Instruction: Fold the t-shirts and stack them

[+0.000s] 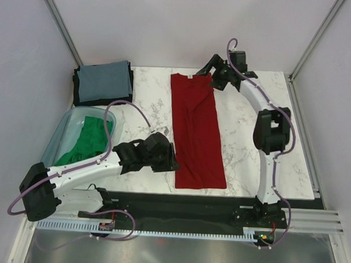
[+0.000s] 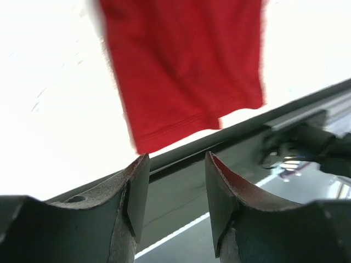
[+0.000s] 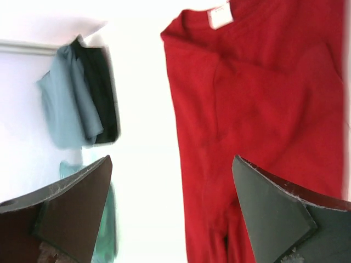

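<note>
A dark red t-shirt (image 1: 196, 129) lies on the marble table, folded into a long strip, its white neck label (image 1: 190, 77) at the far end. It also shows in the left wrist view (image 2: 186, 60) and the right wrist view (image 3: 263, 109). My left gripper (image 1: 169, 160) is open and empty, just left of the shirt's near hem. My right gripper (image 1: 216, 80) is open and empty at the shirt's far right corner, by the collar. A grey-blue folded shirt (image 1: 107, 81) lies on a dark folded one (image 1: 77, 91) at the far left. A bright green shirt (image 1: 86, 141) lies in the basin.
A translucent teal plastic basin (image 1: 60, 134) stands at the left table edge, beside the left arm. The table's dark front edge (image 2: 247, 129) runs just below the shirt's hem. Grey walls close in the table at the back and sides.
</note>
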Motion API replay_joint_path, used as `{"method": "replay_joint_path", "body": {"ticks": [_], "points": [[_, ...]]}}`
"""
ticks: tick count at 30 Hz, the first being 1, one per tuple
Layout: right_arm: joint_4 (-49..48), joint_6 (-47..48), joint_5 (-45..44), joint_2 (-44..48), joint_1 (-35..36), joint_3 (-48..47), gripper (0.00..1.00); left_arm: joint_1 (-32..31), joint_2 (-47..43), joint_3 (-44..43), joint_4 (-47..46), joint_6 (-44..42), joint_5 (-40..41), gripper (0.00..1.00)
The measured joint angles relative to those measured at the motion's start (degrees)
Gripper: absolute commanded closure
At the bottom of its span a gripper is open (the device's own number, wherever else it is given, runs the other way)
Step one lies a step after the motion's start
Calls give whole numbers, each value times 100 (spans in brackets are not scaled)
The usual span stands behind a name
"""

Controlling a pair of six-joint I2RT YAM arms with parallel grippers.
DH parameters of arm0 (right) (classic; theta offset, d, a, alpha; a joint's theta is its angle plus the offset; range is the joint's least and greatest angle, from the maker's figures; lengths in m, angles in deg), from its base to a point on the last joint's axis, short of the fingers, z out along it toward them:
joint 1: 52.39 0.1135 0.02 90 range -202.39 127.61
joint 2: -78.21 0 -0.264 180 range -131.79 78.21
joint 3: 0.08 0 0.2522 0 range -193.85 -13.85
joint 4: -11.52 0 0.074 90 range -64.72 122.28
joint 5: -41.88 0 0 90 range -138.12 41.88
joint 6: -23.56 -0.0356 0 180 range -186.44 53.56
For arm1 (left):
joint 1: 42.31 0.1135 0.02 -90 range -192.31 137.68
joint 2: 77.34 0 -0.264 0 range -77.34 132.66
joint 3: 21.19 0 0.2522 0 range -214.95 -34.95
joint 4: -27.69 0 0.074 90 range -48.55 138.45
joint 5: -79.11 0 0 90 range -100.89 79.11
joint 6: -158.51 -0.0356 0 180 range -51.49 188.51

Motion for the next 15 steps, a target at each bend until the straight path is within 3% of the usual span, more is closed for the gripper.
{"method": "replay_joint_path", "body": {"ticks": [9, 15], "points": [[293, 415, -907, 4603, -118, 4518, 3, -9, -160, 1099, -101, 494, 109, 48], [831, 455, -1204, 6695, 492, 7685, 5, -94, 227, 1346, -739, 704, 50, 50]]}}
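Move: Roughly 4 cm back from the left hand, 3 cm to its right and 12 cm below lies the near left corner of the folded red t-shirt strip. The green t-shirt in its basin is some 17 cm ahead and 41 cm left of that hand. For the right hand, the strip's near right corner is about 45 cm back, 11 cm to its right and 13 cm below; the collar label lies 8 cm ahead and 9 cm left. Sweeping fast back towards the base, the right hand covers about 33 cm along the strip's right edge towards its near right corner, drifting right, first rising and then sinking below its starting height, wrist tipping further down, fingers still wide open. Meanwhile the left hand sinks some 8 cm towards the near left corner, easing slightly back and left, half open and touching nothing yet. ##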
